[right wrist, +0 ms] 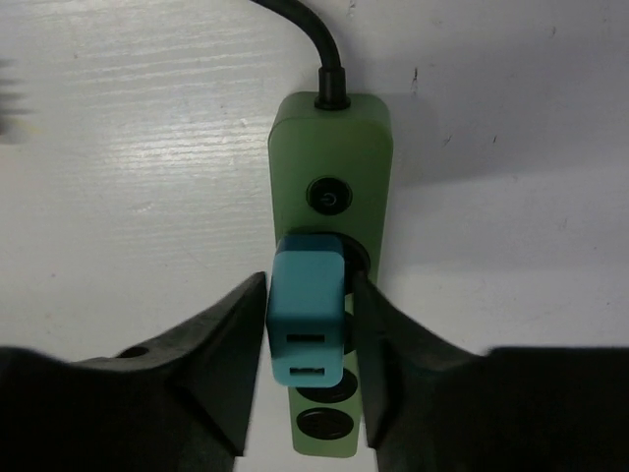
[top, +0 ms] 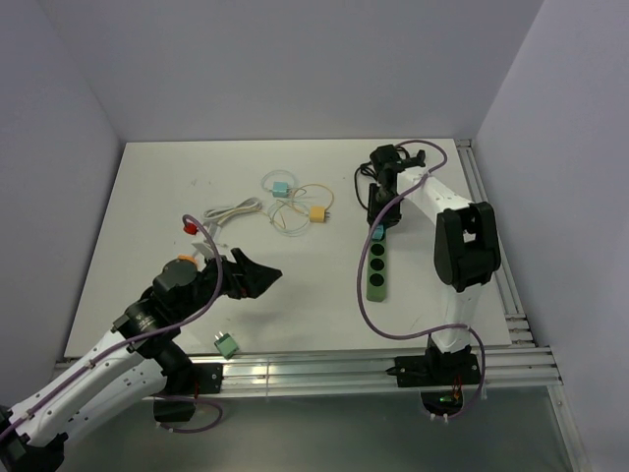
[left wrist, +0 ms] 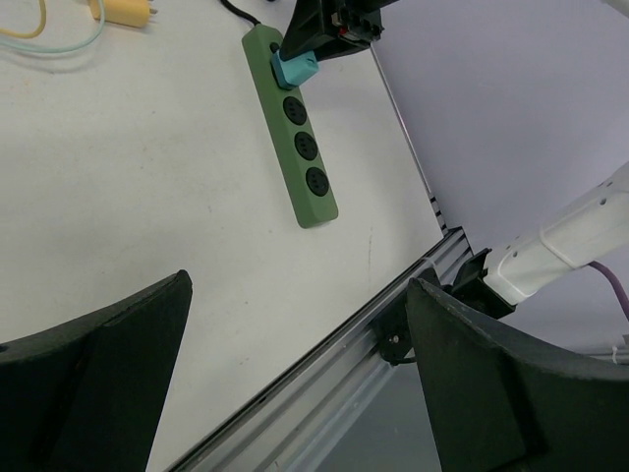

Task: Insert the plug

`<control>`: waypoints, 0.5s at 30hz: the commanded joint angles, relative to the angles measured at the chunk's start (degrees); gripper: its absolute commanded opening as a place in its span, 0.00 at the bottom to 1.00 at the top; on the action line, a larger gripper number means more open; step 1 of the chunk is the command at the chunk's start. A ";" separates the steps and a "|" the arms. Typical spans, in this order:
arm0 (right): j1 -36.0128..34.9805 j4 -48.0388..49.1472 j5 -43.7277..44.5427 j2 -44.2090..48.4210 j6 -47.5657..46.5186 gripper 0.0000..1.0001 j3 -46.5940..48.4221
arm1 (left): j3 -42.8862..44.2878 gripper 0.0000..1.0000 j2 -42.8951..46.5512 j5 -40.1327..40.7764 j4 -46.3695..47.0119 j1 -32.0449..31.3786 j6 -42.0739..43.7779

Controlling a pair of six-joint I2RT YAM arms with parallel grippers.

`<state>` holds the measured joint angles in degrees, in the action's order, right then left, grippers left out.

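Observation:
A teal plug (right wrist: 307,315) stands in the first socket of the green power strip (right wrist: 329,147), just below its switch. My right gripper (right wrist: 310,295) is partly open around the plug: one finger lies flat against its side, the other sits at its far side with barely a sliver between. From above, the right gripper (top: 378,211) stands over the far end of the power strip (top: 377,270), the teal plug (top: 376,233) below it. My left gripper (top: 260,275) hangs open and empty above the table's near left, well away from the power strip (left wrist: 305,157) and the plug (left wrist: 295,69).
A yellow plug (top: 316,213), a teal plug on thin cable loops (top: 280,187), a red plug (top: 190,225) with a white cable (top: 231,210), and a green plug (top: 225,343) near the front edge lie left of the strip. Aluminium rails (top: 373,369) border the table's front and right.

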<state>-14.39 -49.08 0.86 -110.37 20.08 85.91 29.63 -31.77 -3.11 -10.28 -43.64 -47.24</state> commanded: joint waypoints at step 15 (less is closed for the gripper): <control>-6.25 4.69 7.14 12.11 4.09 1.00 5.66 | 2.63 0.97 1.62 -3.37 -7.38 0.04 -8.19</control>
<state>-18.35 -48.18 5.80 -101.27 22.48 87.66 31.90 -31.24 -3.64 -17.06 -43.64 -51.13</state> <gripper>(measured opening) 0.998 0.974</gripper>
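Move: The right hand still grips the blue plug at the switch end of the green power strip, with the plug's middle about 1 cm below the hand point. The rest of the strip runs back towards the robot, its middle some 8 cm back and 4 cm down. The yellow plug lies roughly 15 cm left and 6 cm farther out, and the black cable coil about 14 cm ahead and 3 cm right. From the left hand, the blue plug is about 19 cm ahead, 28 cm right and 17 cm lower. The right hand opens its fingers from their grip on the blue plug to fully wide, staying almost in place at first so that both pads come off the plug's sides. It then rises ever faster, clear of the plug and strip, by about 7 cm, drifting some 2 cm left while the fingertips swing outward by roughly 10 degrees. ##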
